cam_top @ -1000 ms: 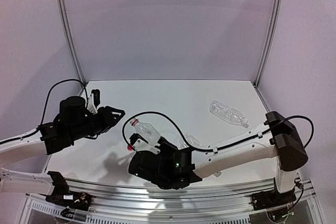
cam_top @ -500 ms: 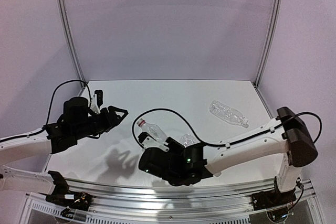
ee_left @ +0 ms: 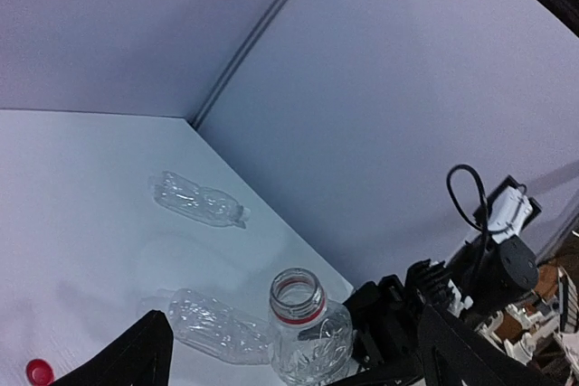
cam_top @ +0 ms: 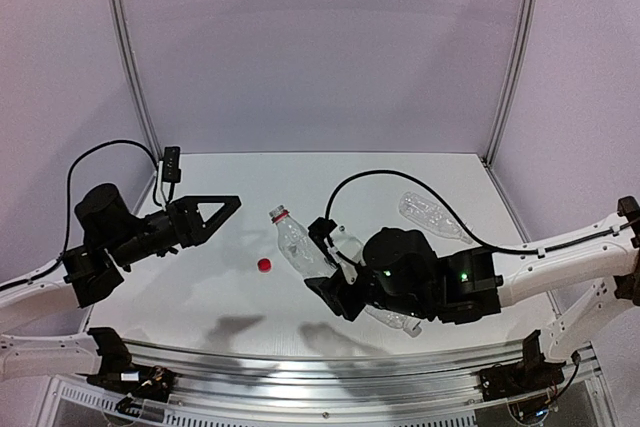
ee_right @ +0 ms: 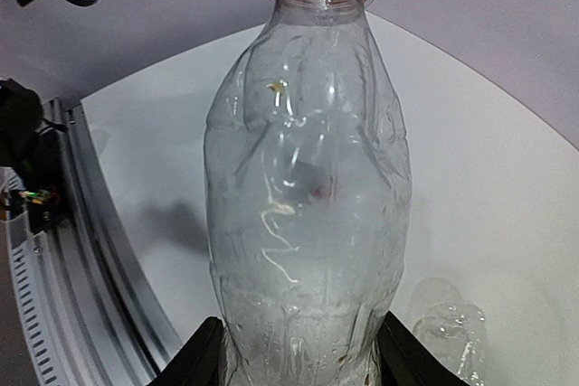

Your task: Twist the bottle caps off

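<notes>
A bright red bottle cap (cam_top: 264, 264) lies loose on the white table, also seen low left in the left wrist view as the red cap (ee_left: 38, 371). My left gripper (cam_top: 215, 209) is open and empty, up and left of that cap. My right gripper (cam_top: 330, 272) is shut on a clear bottle (cam_top: 295, 244) and holds it tilted with its open mouth toward the left gripper. The bottle's neck keeps a red ring (ee_left: 298, 312). In the right wrist view the held bottle (ee_right: 308, 205) fills the frame between the black fingers (ee_right: 204, 359).
A second clear bottle (cam_top: 435, 215) lies at the far right of the table, with a pale cap (cam_top: 467, 237) on its end. A third clear bottle (ee_left: 213, 324) lies on the table beneath the right arm. Metal rails (cam_top: 330, 372) run along the near edge.
My left gripper is still open and in much the same place. The red cap now lies on the table. My right arm has carried the bottle to the right.
</notes>
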{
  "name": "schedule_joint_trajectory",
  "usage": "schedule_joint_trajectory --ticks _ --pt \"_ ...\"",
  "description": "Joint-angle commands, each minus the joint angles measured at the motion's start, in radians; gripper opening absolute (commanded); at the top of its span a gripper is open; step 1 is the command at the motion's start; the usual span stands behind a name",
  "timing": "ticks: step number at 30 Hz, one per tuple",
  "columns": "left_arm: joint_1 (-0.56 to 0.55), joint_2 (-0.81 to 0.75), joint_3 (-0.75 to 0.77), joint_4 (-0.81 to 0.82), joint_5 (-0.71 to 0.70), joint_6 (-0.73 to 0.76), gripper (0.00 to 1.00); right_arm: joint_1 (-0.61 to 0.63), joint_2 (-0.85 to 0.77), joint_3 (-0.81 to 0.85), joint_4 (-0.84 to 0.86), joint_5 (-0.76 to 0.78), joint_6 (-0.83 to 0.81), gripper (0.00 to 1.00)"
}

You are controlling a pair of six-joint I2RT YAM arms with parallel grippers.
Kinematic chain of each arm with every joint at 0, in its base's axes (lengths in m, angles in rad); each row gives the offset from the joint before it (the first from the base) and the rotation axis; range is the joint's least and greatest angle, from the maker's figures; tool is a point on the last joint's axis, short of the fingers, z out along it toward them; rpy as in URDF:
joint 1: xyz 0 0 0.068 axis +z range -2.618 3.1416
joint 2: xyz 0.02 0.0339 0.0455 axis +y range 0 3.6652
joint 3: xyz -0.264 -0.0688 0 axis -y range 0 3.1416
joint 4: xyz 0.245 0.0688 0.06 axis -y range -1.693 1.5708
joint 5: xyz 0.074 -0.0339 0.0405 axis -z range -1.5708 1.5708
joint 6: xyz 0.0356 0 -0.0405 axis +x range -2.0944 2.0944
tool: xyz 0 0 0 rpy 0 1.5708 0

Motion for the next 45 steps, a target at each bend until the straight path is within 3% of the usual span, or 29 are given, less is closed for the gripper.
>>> schedule_joint_trajectory --ticks 1,11,13,20,23,29,34,37,39,42,45 --pt "-0.06 0.022 0.018 0.046 0.085 0.07 0.93 0.001 -0.071 -0.051 0.13 -0.217 -0.007 0.0" --pt "-0.203 0.117 0.088 0.045 0.041 0.126 0.83 0.002 -0.092 -0.072 0.171 -0.33 -0.013 0.0" --pt "-0.218 0.132 0.093 0.055 0.038 0.128 0.77 0.001 -0.088 -0.071 0.173 -0.341 -0.016 0.0" --pt "-0.236 0.145 0.098 0.047 -0.018 0.139 0.35 0.001 -0.083 -0.067 0.167 -0.339 -0.018 0.0" --pt "-0.237 0.137 0.092 0.041 -0.037 0.142 0.28 0.001 -0.079 -0.061 0.159 -0.32 -0.021 0.0" --pt "-0.237 0.107 0.096 -0.024 -0.112 0.16 0.27 0.001 -0.055 -0.03 0.114 -0.279 -0.017 0.0" --pt "-0.237 0.066 0.11 -0.138 -0.236 0.21 0.26 0.001 -0.062 -0.013 0.064 -0.176 0.006 0.38" --pt "-0.236 0.045 0.121 -0.21 -0.321 0.239 0.26 0.0 -0.07 -0.02 0.058 -0.091 0.022 0.67" --pt "-0.236 0.033 0.131 -0.259 -0.406 0.253 0.26 0.001 -0.064 -0.018 0.052 -0.047 0.029 0.8" --pt "-0.23 0.02 0.143 -0.324 -0.507 0.264 0.26 0.0 -0.052 -0.008 0.034 -0.001 0.041 0.92" --pt "-0.21 0.011 0.139 -0.346 -0.533 0.262 0.27 0.0 -0.046 -0.003 0.029 0.015 0.046 0.95"
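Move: The uncapped neck of the bottle is about 10 cm to the right of my open left hand, 2 cm farther out and 4 cm lower. From my right hand, which still grips the bottle near its base, the neck is some 7 cm ahead, 9 cm left and 6 cm higher. The red cap lies on the table about 30 cm below my left hand, 15 cm ahead and 3 cm right. Another clear bottle lies about 12 cm ahead, 12 cm right and 18 cm below my right hand. My left hand goes right and back, about 8 cm in all, swinging clockwise, and closes on the neck while my right draws the bottle back some 5 cm and lifts it. Both then ease forward; my right fingers open off the base as my left carries the bottle forward and left, turning back counter-clockwise. ##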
